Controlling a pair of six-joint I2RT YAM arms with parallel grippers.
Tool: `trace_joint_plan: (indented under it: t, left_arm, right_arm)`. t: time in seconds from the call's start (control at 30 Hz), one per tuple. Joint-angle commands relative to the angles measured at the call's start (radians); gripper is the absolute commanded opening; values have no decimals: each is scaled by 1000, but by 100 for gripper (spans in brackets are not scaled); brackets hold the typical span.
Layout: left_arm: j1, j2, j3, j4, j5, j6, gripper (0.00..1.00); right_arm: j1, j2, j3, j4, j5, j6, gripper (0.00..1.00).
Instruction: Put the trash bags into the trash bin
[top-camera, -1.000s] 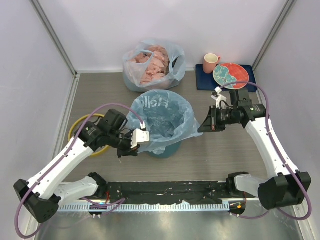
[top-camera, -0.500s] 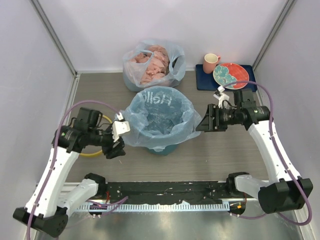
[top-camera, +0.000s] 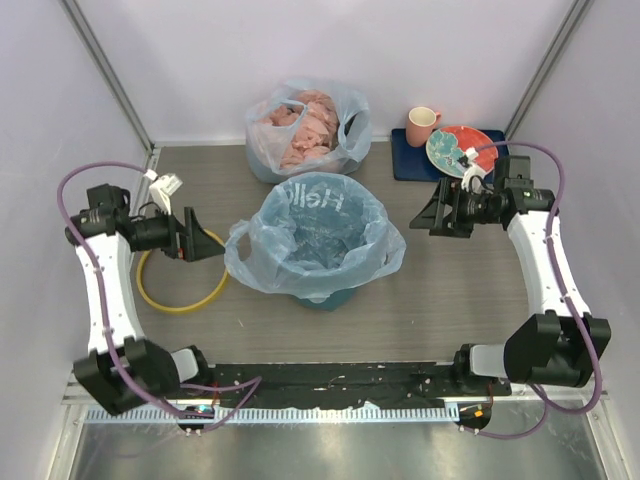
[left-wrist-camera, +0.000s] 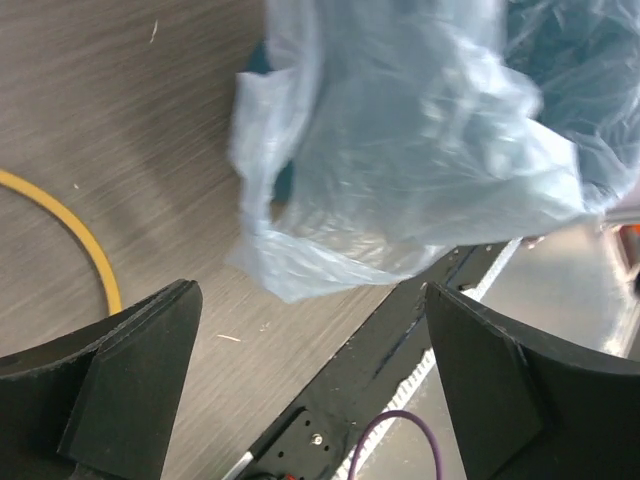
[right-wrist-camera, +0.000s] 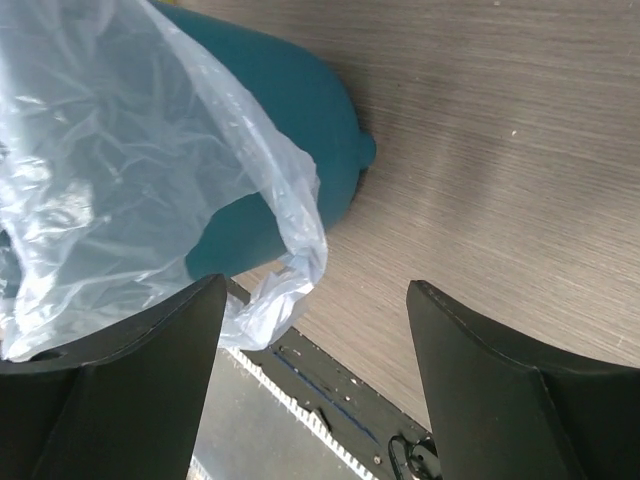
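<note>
The light-blue trash bag (top-camera: 315, 235) lines the teal trash bin (top-camera: 335, 298), its mouth open and its edge folded down over the outside all round. The yellow ring (top-camera: 178, 300) lies flat on the table left of the bin. My left gripper (top-camera: 197, 243) is open and empty, left of the bag and apart from it. Its wrist view shows the bag's hanging edge (left-wrist-camera: 400, 170) and the ring (left-wrist-camera: 75, 235). My right gripper (top-camera: 428, 216) is open and empty, right of the bin. Its wrist view shows the bag (right-wrist-camera: 120, 160) over the bin's wall (right-wrist-camera: 295, 110).
A clear whitish bag of pink lumps (top-camera: 305, 125) stands behind the bin. A pink mug (top-camera: 421, 125) and a patterned plate (top-camera: 460, 150) sit on a blue mat (top-camera: 405, 162) at the back right. The black base rail (top-camera: 330, 380) runs along the near edge.
Both grippers have drawn back from the bag, the left far to the left, the right a little to the right. The bag's edge now hangs spread wider over the bin.
</note>
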Motion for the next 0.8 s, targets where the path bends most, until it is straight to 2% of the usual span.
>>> trace_joint_plan:
  t: [0.0, 0.1, 0.27, 0.37, 0.43, 0.53, 0.57, 0.6, 0.63, 0.67, 0.73, 0.77]
  left_arm:
    - [32, 89, -51, -160, 68, 145, 100]
    - [26, 86, -96, -128, 28, 170, 100]
    - [-25, 119, -162, -1, 33, 92, 100]
    - [-56, 147, -176, 59, 42, 58, 97]
    - [-74, 171, -185, 87, 54, 34, 91]
    - [-114, 199, -194, 116, 53, 32, 75]
    - [-119, 217, -199, 148, 45, 6, 70]
    - [-123, 227, -205, 168, 41, -12, 60]
    - [-123, 237, -210, 181, 38, -19, 56]
    - [-123, 262, -213, 191, 31, -22, 45]
    - [-122, 290, -217, 219, 19, -55, 33]
    - [-123, 305, -214, 236, 7, -66, 20]
  right_arm:
    - [6, -1, -77, 137, -73, 49, 80]
    - [32, 7, -115, 191, -84, 77, 79]
    - [92, 40, -134, 271, -90, 121, 79]
    - [140, 47, -141, 283, -53, 120, 79]
    - [155, 51, -169, 289, -35, 111, 77]
    - [189, 57, -212, 311, -16, 103, 62]
    - [202, 59, -221, 321, 4, 102, 52]
    - [210, 63, -235, 328, 14, 91, 48]
    - [215, 66, -241, 334, 24, 85, 43]
    - [219, 68, -246, 344, 33, 80, 36]
    - [221, 85, -258, 354, 63, 63, 17]
    - [221, 94, -260, 360, 79, 57, 10]
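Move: The left hand's goal is the trash bag's left flap, about 9 cm below it, 3 cm to its right and 1 cm ahead. The bagged trash bin is about 24 cm to its right and 4 ahead. The yellow ring is some 12 cm left and 8 ahead on the table; the pink-filled bag lies roughly 21 right and 33 ahead. From the right hand, the trash bag's right edge is 6 cm left, 1 back and 8 down; the bin is 24 left and 2 back. Both open hands sink beside the lined bin to catch the trash bag's rim: the left drops about 9 cm with a small drift right and tips its fingers some 20 degrees further down, closing late around the hanging left flap. The right goes down and left, some 7 cm and 6 cm, toward the bag's right edge, most of the sinking coming last as its fingers close around that corner. ##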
